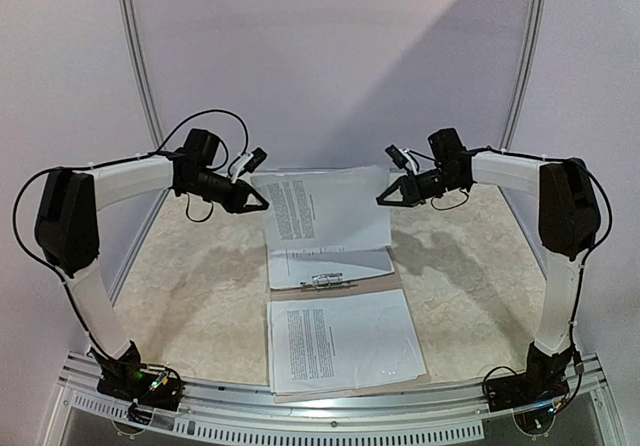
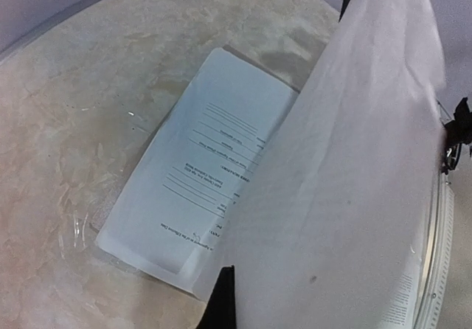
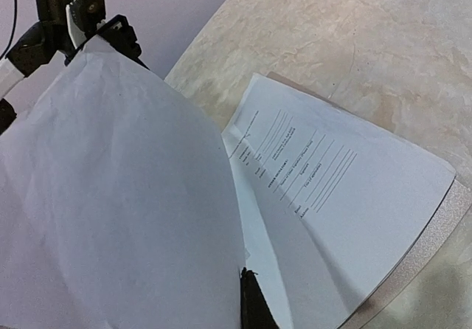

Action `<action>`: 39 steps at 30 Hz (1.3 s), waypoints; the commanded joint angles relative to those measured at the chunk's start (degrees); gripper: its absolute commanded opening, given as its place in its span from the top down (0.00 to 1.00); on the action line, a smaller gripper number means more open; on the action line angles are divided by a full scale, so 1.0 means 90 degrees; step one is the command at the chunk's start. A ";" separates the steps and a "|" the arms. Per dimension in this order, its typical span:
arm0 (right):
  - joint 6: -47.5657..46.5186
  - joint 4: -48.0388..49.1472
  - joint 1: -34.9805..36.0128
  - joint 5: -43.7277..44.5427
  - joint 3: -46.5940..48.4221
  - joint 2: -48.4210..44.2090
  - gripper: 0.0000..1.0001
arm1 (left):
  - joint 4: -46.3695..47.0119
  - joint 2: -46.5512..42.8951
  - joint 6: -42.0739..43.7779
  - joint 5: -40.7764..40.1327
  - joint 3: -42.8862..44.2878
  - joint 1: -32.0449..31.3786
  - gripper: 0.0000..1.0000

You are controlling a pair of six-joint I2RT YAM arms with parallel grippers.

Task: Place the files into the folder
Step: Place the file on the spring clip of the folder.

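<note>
The tan folder (image 1: 383, 283) lies open on the table with a silver clip (image 1: 328, 282) at its middle. A printed sheet (image 1: 340, 341) lies on its near half. Another sheet lies on the far half in the left wrist view (image 2: 214, 152) and the right wrist view (image 3: 346, 189). My left gripper (image 1: 262, 204) (image 2: 227, 271) and right gripper (image 1: 384, 202) (image 3: 248, 274) are each shut on a far corner of one white sheet (image 1: 325, 211) (image 2: 346, 181) (image 3: 125, 196). They hold its far edge raised above the far half while its near edge droops by the clip.
The marbled beige tabletop (image 1: 190, 286) extends on both sides of the folder. White flat walls (image 1: 320, 56) close in the back and sides. A metal rail (image 1: 330, 406) with both arm bases runs along the near edge.
</note>
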 commanded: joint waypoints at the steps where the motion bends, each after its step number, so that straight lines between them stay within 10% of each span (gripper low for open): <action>1: 0.0027 -0.0491 -0.0093 -0.0121 0.0344 0.0479 1.00 | -0.0385 0.0355 -0.0244 0.0132 0.0388 0.0032 1.00; 39: -0.0606 -0.1676 -0.0405 0.0406 0.1122 0.2137 1.00 | -0.0679 0.1378 -0.0473 0.0480 0.0523 -0.0121 1.00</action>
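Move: The spring clip on the folder lies about 8 cm back and 13 cm to the right of the left hand, some 15 cm below it. From the right hand the clip is roughly 8 cm back, 11 cm left and 16 cm down. The upper stack sits just beyond the clip, level with the left hand and 13 cm to its right; the lower stack is about 15 cm back from the clip and 3 cm right of it. Still pinching the files by their two side edges, both hands lower them towards the spring clip. The left sinks about 6 cm with a small shift to its right, the right about 10 cm, easing off near the end. Both wrists roll some 15 degrees, forward sides dipping, while the fingers stay shut. ##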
